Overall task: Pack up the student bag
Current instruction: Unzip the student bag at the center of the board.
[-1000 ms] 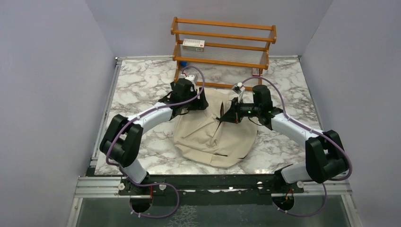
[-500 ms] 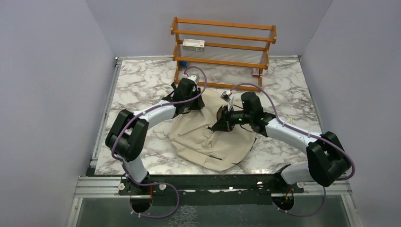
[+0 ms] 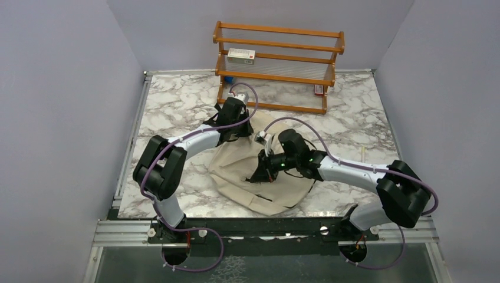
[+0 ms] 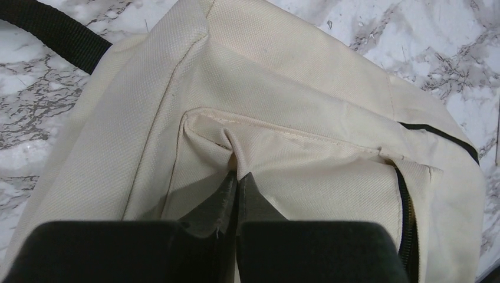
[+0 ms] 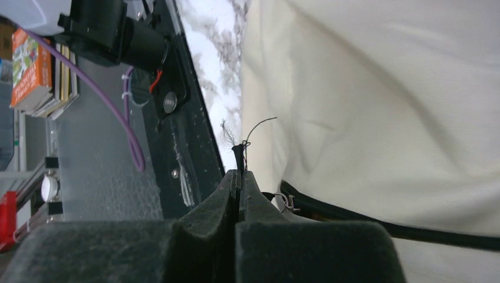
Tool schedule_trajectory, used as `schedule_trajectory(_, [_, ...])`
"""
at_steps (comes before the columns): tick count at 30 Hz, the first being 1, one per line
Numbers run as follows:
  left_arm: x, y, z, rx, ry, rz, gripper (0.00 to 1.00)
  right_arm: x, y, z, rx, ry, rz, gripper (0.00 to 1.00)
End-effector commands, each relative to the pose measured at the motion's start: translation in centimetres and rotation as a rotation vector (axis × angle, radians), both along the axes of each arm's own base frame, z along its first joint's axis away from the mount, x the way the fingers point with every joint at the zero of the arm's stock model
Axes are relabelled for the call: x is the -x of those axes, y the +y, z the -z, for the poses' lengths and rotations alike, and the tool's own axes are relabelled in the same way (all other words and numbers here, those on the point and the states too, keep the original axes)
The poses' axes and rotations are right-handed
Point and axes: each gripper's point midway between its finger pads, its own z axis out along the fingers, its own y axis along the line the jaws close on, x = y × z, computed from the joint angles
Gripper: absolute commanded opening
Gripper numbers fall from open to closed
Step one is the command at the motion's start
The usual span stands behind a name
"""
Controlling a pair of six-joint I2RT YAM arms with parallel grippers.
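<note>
The student bag [image 3: 274, 187], a cream canvas backpack, lies flat on the marble table between the two arms. My left gripper [image 3: 238, 133] is at the bag's far left corner, shut on a pinched fold of the bag's fabric [image 4: 236, 154]. In its wrist view the left gripper [image 4: 237, 175] has the fold running up from its tips, with a black strap [image 4: 54, 32] at the upper left. My right gripper [image 3: 260, 174] is over the middle of the bag. Seen from its own wrist, the right gripper [image 5: 238, 172] is shut on the black zipper pull [image 5: 239, 154], next to the zipper line [image 5: 377, 227].
A wooden shelf rack [image 3: 277, 66] stands at the table's far edge with a small box [image 3: 241, 55] on its middle shelf. A small red item [image 3: 319, 89] sits by its right foot. The table's black frame rail [image 5: 177, 118] runs beside the bag.
The left gripper has shut on the bag's fabric. The right gripper has moved left and nearer along the bag, pulling the zipper pull; the bag's shape has shifted.
</note>
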Motion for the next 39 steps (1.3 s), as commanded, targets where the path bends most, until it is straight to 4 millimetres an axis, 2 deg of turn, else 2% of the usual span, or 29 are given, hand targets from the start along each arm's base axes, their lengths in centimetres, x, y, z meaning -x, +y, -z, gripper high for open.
schedule_trajectory(1, [-1.2,0.8,0.8,-0.021,0.003,-0.044,0.00,3.0,1.7,0.8,0.005,0.030,-0.078,0.01])
schedule_trajectory(5, [-1.3,0.9,0.9,-0.018,0.007,-0.045,0.00,4.3,2.0,1.5,0.027,0.024,-0.113,0.00])
schedule_trajectory(9, [-1.4,0.6,-0.1,-0.007,-0.020,-0.020,0.00,2.9,1.3,1.0,0.057,-0.038,-0.026,0.03])
schedule_trajectory(11, [-1.4,0.5,-1.1,-0.002,-0.050,0.004,0.05,1.2,0.6,0.1,0.082,-0.085,0.086,0.15])
schedule_trajectory(12, [-1.5,0.4,-1.8,0.002,-0.070,0.018,0.09,-0.2,-0.1,-0.2,0.110,-0.116,0.181,0.24])
schedule_trajectory(13, [-1.4,0.3,-2.5,0.005,-0.088,0.031,0.15,-0.9,-0.5,-0.9,0.111,-0.129,0.234,0.32])
schedule_trajectory(15, [-1.3,0.4,-4.1,0.007,-0.129,0.049,0.30,-2.8,-2.4,-1.4,0.161,-0.163,0.395,0.42])
schedule_trajectory(19, [-0.7,1.2,-7.2,0.005,-0.214,0.059,0.49,-5.6,-6.6,-3.2,0.200,-0.208,0.692,0.52])
schedule_trajectory(24, [1.4,1.2,-9.9,0.013,-0.288,0.122,0.60,-7.2,-12.6,-2.8,0.322,-0.184,1.007,0.63])
schedule_trajectory(27, [3.8,-0.3,-10.5,0.007,-0.308,0.207,0.61,-7.9,-15.2,-1.7,0.359,-0.107,1.100,0.65])
schedule_trajectory(30, [6.6,-2.1,-10.4,-0.005,-0.317,0.300,0.61,-8.8,-17.0,0.0,0.331,0.020,1.114,0.66])
schedule_trajectory(33, [8.9,-3.1,-9.5,-0.028,-0.304,0.360,0.61,-9.2,-16.9,0.5,0.260,0.085,1.050,0.66])
schedule_trajectory(39, [11.2,-2.9,-7.3,-0.098,-0.261,0.403,0.59,-8.6,-13.0,-1.2,0.100,0.107,0.843,0.67])
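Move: The right hand still grips the zip pull; the zip's lower end lies about 2 cm back and 4 cm below it, and a short pocket slit some 6 cm back, 3 cm right. The left hand still pinches the bag's cream fold right at its fingertips; the zip's upper end lies roughly 9 cm to its right and 1 cm back, and the zip's lower end about 18 cm straight back. Right draws the pull 3 cm back, opens, swings 20 cm right and forward; left releases, rises, retreats. ##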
